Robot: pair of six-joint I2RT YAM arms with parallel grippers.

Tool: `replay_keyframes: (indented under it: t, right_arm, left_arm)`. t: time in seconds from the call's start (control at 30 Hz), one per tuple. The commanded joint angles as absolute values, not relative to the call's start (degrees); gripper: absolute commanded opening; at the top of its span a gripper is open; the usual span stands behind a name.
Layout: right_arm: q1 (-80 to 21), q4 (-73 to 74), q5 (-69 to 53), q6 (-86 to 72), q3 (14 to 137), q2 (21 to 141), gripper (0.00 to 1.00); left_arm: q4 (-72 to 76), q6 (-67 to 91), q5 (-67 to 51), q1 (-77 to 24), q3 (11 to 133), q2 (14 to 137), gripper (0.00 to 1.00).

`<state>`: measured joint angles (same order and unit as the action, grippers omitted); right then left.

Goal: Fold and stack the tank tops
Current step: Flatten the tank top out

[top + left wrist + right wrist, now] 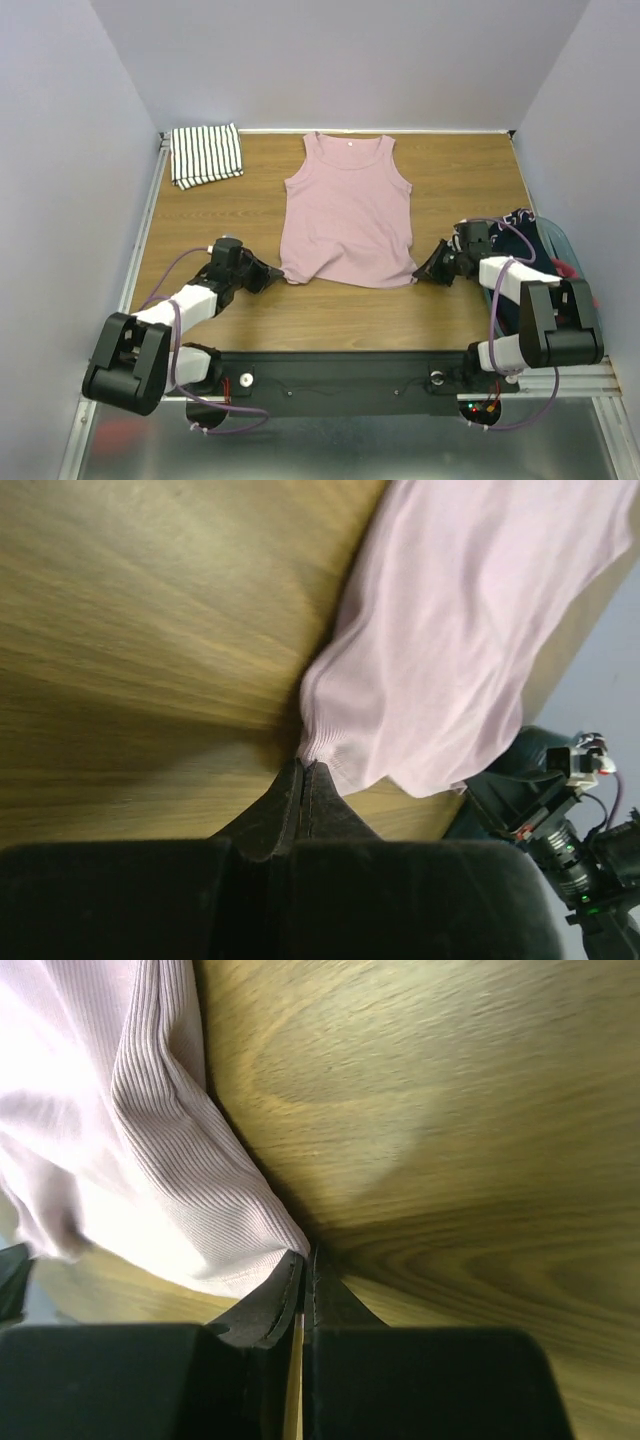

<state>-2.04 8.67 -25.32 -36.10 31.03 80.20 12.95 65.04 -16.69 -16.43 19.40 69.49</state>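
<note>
A plain dusty pink tank top [348,215] lies spread flat in the middle of the wooden table, neck toward the back wall. A white tank top with black stripes [206,155] sits folded at the back left corner. My left gripper [276,275] is low at the pink top's near left hem corner. In the left wrist view its jaws [304,765] are shut, with the corner of the pink fabric [450,630] pinched at the tips. My right gripper [422,272] is at the near right hem corner, and its jaws [308,1255] are shut on the ribbed pink corner [150,1160].
A dark navy garment [530,245] with a bit of red cloth [565,268] is heaped at the table's right edge beside the right arm. Grey walls close in the back and both sides. A metal rail [140,240] runs along the left edge.
</note>
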Motion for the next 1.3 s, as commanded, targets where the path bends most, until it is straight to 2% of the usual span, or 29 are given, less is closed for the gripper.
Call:
replay_keyframes:
  t: [0.0, 0.13, 0.43, 0.73, 0.8, 0.83, 0.87, 0.9, 0.97, 1.03, 1.17, 1.27]
  right_arm:
    - [-2.02, 9.30, -18.73, -34.37, 31.89, 77.88, 0.01]
    - [-2.02, 15.71, -14.77, -34.01, 34.79, 74.01, 0.01]
    - [-1.93, 27.49, -11.34, -33.31, 38.23, 64.69, 0.01]
    - [-2.02, 30.41, -15.99, -36.03, 34.02, 58.73, 0.01]
    - [-2.02, 31.20, -16.35, -36.47, 33.14, 57.23, 0.06]
    - [-2.02, 31.46, -16.17, -36.91, 32.79, 56.35, 0.09]
    - [-2.02, 32.51, -16.08, -37.18, 32.87, 54.42, 0.20]
    - [-2.11, 32.87, -16.17, -37.44, 33.05, 53.45, 0.26]
    - [-2.02, 34.18, -16.09, -37.97, 34.44, 50.91, 0.41]
    - [-2.02, 35.85, -15.56, -37.62, 36.63, 49.58, 0.50]
    - [-2.02, 37.35, -15.38, -36.39, 40.15, 47.46, 0.51]
    - [-2.81, 36.22, -16.96, -36.38, 41.66, 48.77, 0.51]
  left_arm:
    - [11.18, 63.99, -13.45, -16.26, 21.97, 65.40, 0.00]
    - [3.35, 61.00, -12.48, -14.42, 25.04, 63.02, 0.00]
    - [-2.81, 57.75, -13.97, -11.78, 26.72, 60.64, 0.00]
    - [-3.08, 58.09, -15.55, -11.78, 22.51, 57.40, 0.00]
    - [-3.16, 57.75, -15.82, -11.86, 22.24, 56.96, 0.00]
    - [-3.51, 57.48, -15.99, -11.78, 22.24, 56.95, 0.04]
    - [-3.78, 56.96, -16.34, -11.78, 22.24, 56.52, 0.10]
    - [-3.95, 56.61, -16.70, -11.86, 22.24, 56.08, 0.26]
    - [-4.57, 55.47, -18.45, -11.87, 22.24, 54.07, 0.47]
    - [-5.70, 54.67, -20.12, -11.95, 22.41, 49.60, 0.65]
    - [-8.52, 53.88, -16.80, -11.87, 25.91, 41.07, 0.74]
    - [-7.57, 51.77, -13.45, -11.87, 29.43, 41.65, 0.77]
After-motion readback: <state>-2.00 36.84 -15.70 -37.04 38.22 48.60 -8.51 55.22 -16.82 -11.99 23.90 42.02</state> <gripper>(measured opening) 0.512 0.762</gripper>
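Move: Both hands are low over the table, each still pinching a hem corner of the pink tank top, some 26 cm apart. The tank top's middle is about 14 cm ahead of the left hand and 13 cm to its right, and about 14 cm ahead of the right hand and 13 cm to its left. The folded striped top lies roughly 26 cm ahead and 16 cm left of the left hand. The basket stands about 26 cm right of the right hand and level with it. Keeping their pinch, the hands draw the hem corners apart about 3 cm each, the left hand leftward with a small nudge forward and back, the right hand rightward while it lifts some 5 cm and then pulls back towards the bases. Both sets of fingers then open, let go of the corners and climb clear of the hem, fingertips tilting up 10 to 15 degrees. ##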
